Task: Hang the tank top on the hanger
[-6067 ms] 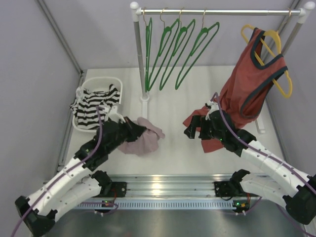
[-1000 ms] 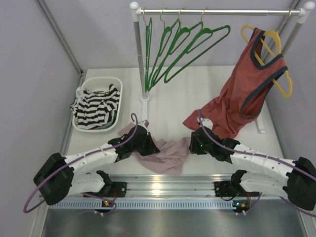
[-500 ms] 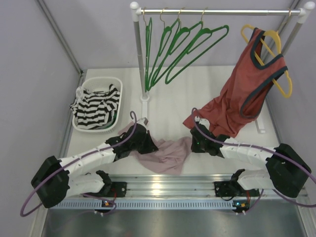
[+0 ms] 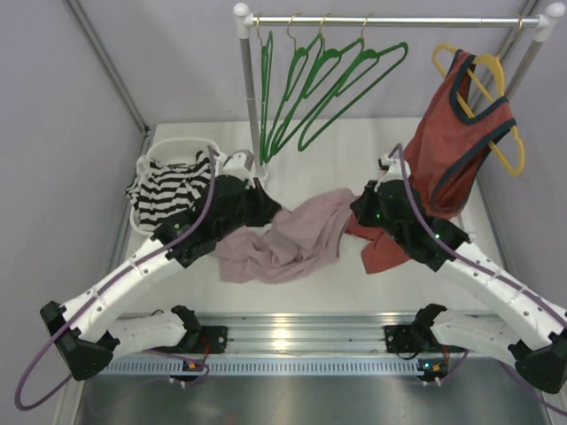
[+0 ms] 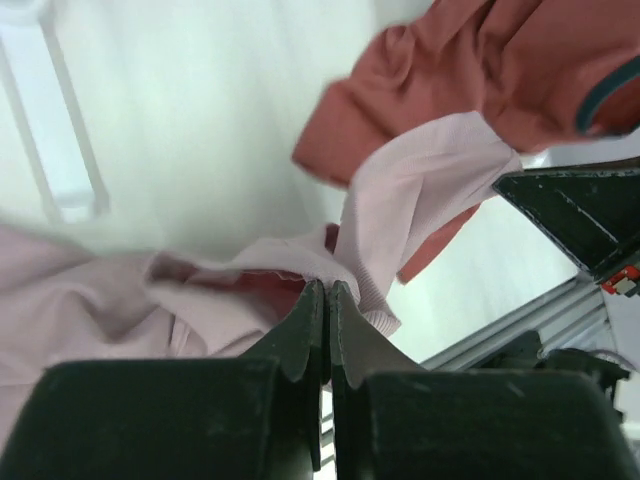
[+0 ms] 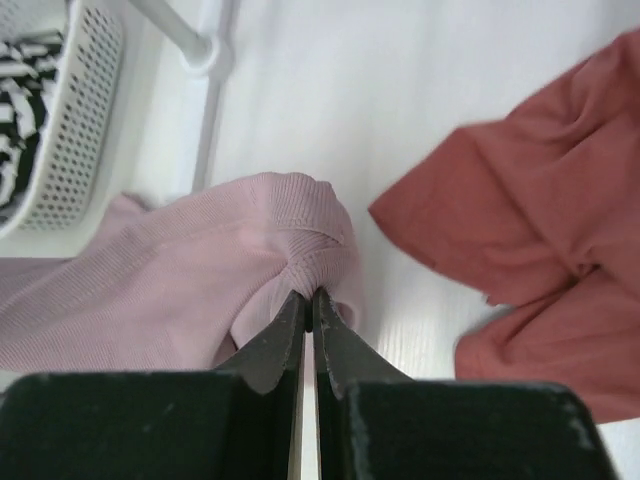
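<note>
The dusty-pink tank top (image 4: 297, 235) hangs stretched between my two grippers, its lower part bunched on the table. My left gripper (image 4: 268, 212) is shut on one edge of it; in the left wrist view the fabric (image 5: 415, 195) is pinched at the tips of the gripper (image 5: 327, 286). My right gripper (image 4: 354, 211) is shut on the other end, and a ribbed fold of the tank top (image 6: 200, 280) bunches at its tips (image 6: 310, 294). Several green hangers (image 4: 332, 75) hang on the rail behind, the hanger among them, apart from both grippers.
A rust-red top (image 4: 456, 133) hangs on a yellow hanger (image 4: 496, 75) at the right, its hem trailing on the table beside my right gripper. A white basket (image 4: 146, 221) with a striped garment (image 4: 173, 181) sits at the left. The rack post (image 4: 251, 97) stands between.
The right gripper has shut on the tank top. Both grippers have moved up and toward the rack, lifting the pink fabric off the table between them.
</note>
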Controlling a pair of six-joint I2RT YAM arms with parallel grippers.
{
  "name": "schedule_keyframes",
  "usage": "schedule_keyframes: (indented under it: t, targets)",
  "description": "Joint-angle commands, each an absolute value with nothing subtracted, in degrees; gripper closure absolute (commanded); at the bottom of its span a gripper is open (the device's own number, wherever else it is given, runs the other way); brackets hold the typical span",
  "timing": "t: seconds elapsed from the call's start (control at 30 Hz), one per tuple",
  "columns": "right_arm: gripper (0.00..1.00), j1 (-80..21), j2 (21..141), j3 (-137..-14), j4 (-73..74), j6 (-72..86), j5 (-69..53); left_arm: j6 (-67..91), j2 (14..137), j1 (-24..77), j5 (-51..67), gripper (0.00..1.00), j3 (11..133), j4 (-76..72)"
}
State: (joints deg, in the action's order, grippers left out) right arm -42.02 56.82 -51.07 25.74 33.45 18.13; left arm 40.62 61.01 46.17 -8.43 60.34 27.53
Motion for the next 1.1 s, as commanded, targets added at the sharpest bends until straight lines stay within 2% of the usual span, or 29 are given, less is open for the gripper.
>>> schedule_keyframes:
  t: [0.0,0.3,0.5,0.63,0.77,0.87,0.97,1.03,1.07]
  targets:
    - [1.00,-39.9,54.1,-62.6,30.8,28.6,22.6,33.7,61.5,45.9,-15.5,1.00,73.4,33.0]
    - [1.00,-39.0,57.6,-86.3,37.1,22.2,24.7,23.8,71.4,45.8,-20.0,1.00,103.9,40.4]
    - [1.00,-38.4,61.5,-96.7,38.4,18.9,24.9,21.0,74.0,45.9,-21.1,1.00,111.1,41.1]
    - [1.00,-37.9,65.7,-102.6,39.6,17.4,23.6,20.5,73.7,45.3,-21.9,1.00,111.0,41.0]
    - [1.00,-38.0,65.4,-101.1,38.7,18.7,20.2,22.4,72.3,45.1,-19.6,1.00,105.7,41.0]
    - [1.00,-38.0,61.8,-92.0,36.8,21.6,18.4,25.9,68.8,45.2,-17.6,1.00,95.0,38.9]
    - [1.00,-38.0,56.0,-74.3,34.2,25.8,16.2,31.4,63.4,45.1,-13.1,1.00,77.2,34.5]
    - [1.00,-37.9,51.7,-66.4,32.7,28.5,14.8,35.7,61.4,45.1,-9.5,1.00,69.4,30.2]
    - [1.00,-38.0,50.4,-58.3,30.7,31.3,11.8,37.0,59.8,45.1,-8.0,1.00,61.3,28.4]
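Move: The pink tank top is already pinched in both hands. Its middle sags about 4 cm to the left hand's right, 2 cm back and 14 cm below; from the right hand it is some 14 cm left, 2 cm back and 10 cm below. The white basket is about 22 cm left of the left hand, 10 ahead and 18 below. The red top's lower end lies some 7 cm right of the right hand, 2 ahead and 18 below. Both hands keep their pinch on the tank top, swing it up some 25 cm, then sink back about 15. ##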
